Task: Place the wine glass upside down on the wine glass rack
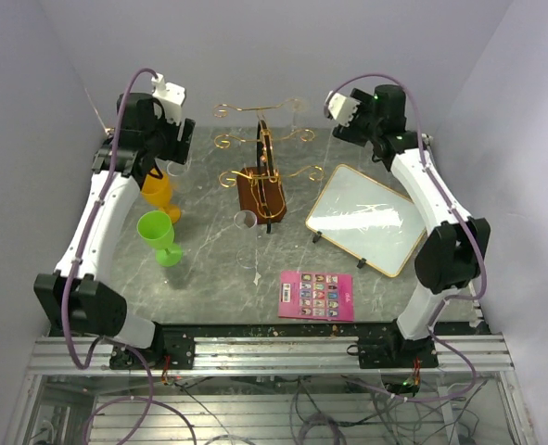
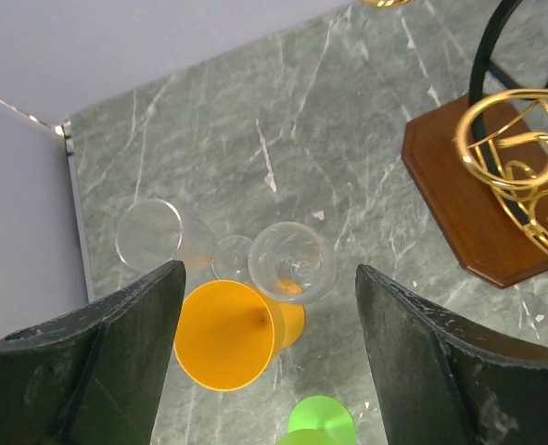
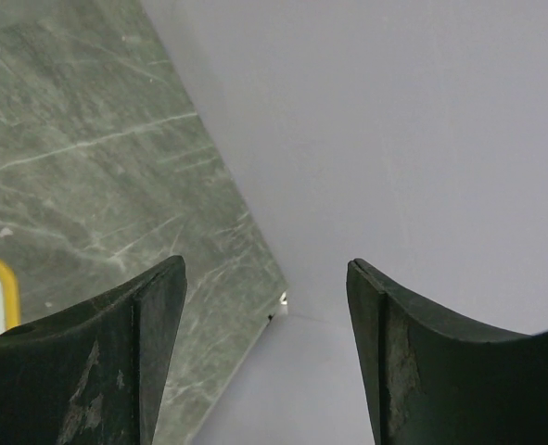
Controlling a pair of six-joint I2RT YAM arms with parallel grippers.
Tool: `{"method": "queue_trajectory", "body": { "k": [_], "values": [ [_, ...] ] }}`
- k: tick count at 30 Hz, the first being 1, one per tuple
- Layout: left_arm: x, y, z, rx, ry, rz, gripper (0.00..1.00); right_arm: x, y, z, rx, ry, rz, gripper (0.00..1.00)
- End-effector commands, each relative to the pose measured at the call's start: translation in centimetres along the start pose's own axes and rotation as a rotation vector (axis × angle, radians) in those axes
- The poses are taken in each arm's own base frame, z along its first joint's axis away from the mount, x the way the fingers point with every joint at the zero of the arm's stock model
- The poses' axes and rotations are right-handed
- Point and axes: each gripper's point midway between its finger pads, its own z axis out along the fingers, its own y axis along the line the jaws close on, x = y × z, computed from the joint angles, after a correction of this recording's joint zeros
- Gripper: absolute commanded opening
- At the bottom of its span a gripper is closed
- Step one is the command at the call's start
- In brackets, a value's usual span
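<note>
The wine glass rack (image 1: 262,153) is a gold wire stand with scroll-ended arms on a dark wooden base (image 1: 261,193), at the middle back of the table. A clear wine glass (image 1: 246,220) stands just in front of that base. My left gripper (image 2: 269,278) is open and hangs above an orange glass (image 2: 229,334), with nothing between its fingers. Beside the orange glass are two upright clear glasses. A green glass (image 1: 159,238) stands nearer the front. My right gripper (image 3: 264,269) is open and empty, facing the back right wall corner.
A white board in a gold frame (image 1: 364,220) lies right of the rack. A pink card (image 1: 317,295) lies near the front edge. Grey walls close in the table on the left, back and right. The rack's base (image 2: 477,204) lies right of the left gripper.
</note>
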Motion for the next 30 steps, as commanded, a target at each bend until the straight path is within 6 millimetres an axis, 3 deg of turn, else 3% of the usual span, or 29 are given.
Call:
{"method": "queue_trajectory", "body": {
  "k": [1,11,16,23,30],
  "values": [
    [1.2,1.0,1.7,-0.034,0.077,-0.029,0.83,-0.6,-1.8,-3.3,0.075,-0.008,0.212,0.70],
    [3.8,1.1,5.4,-0.008,0.229,0.044,0.68,1.4,0.0,-7.5,0.097,0.112,0.360,0.70],
    [5.1,1.1,6.8,-0.002,0.287,0.071,0.63,1.0,0.7,-9.0,0.072,0.105,0.382,0.70],
    [6.9,1.4,8.6,-0.014,0.356,0.085,0.58,0.6,1.2,-9.6,0.045,0.091,0.397,0.71],
    [8.7,1.4,8.6,-0.010,0.421,0.115,0.54,0.8,1.5,-9.6,0.040,0.099,0.396,0.71]
  ]
}}
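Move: The nearer clear wine glass stands upright about 4 cm ahead of the open left hand, its middle some 23 cm below. The second clear glass is roughly 5 cm farther out than it and 9 cm to its left, the orange goblet about 6 cm back and 5 cm left of it, and the rack's wooden base some 21 cm to its right. From the empty right hand, the nearer glass lies about 41 cm left and 8 cm back. The left hand sinks about 12 cm, going some 5 cm forward as it drops, down towards the nearer clear wine glass behind the orange goblet, tipping its fingers about 20 degrees further down, rolling slightly with its left side up, and partly closing its wide-open fingers without gripping anything yet. Meanwhile the empty right hand, its fingers staying open, draws back about 8 cm and a little to the right, away from the glass already hanging on the rack, rising a few centimetres and then easing partly down while it rolls left side up and swings clockwise. ##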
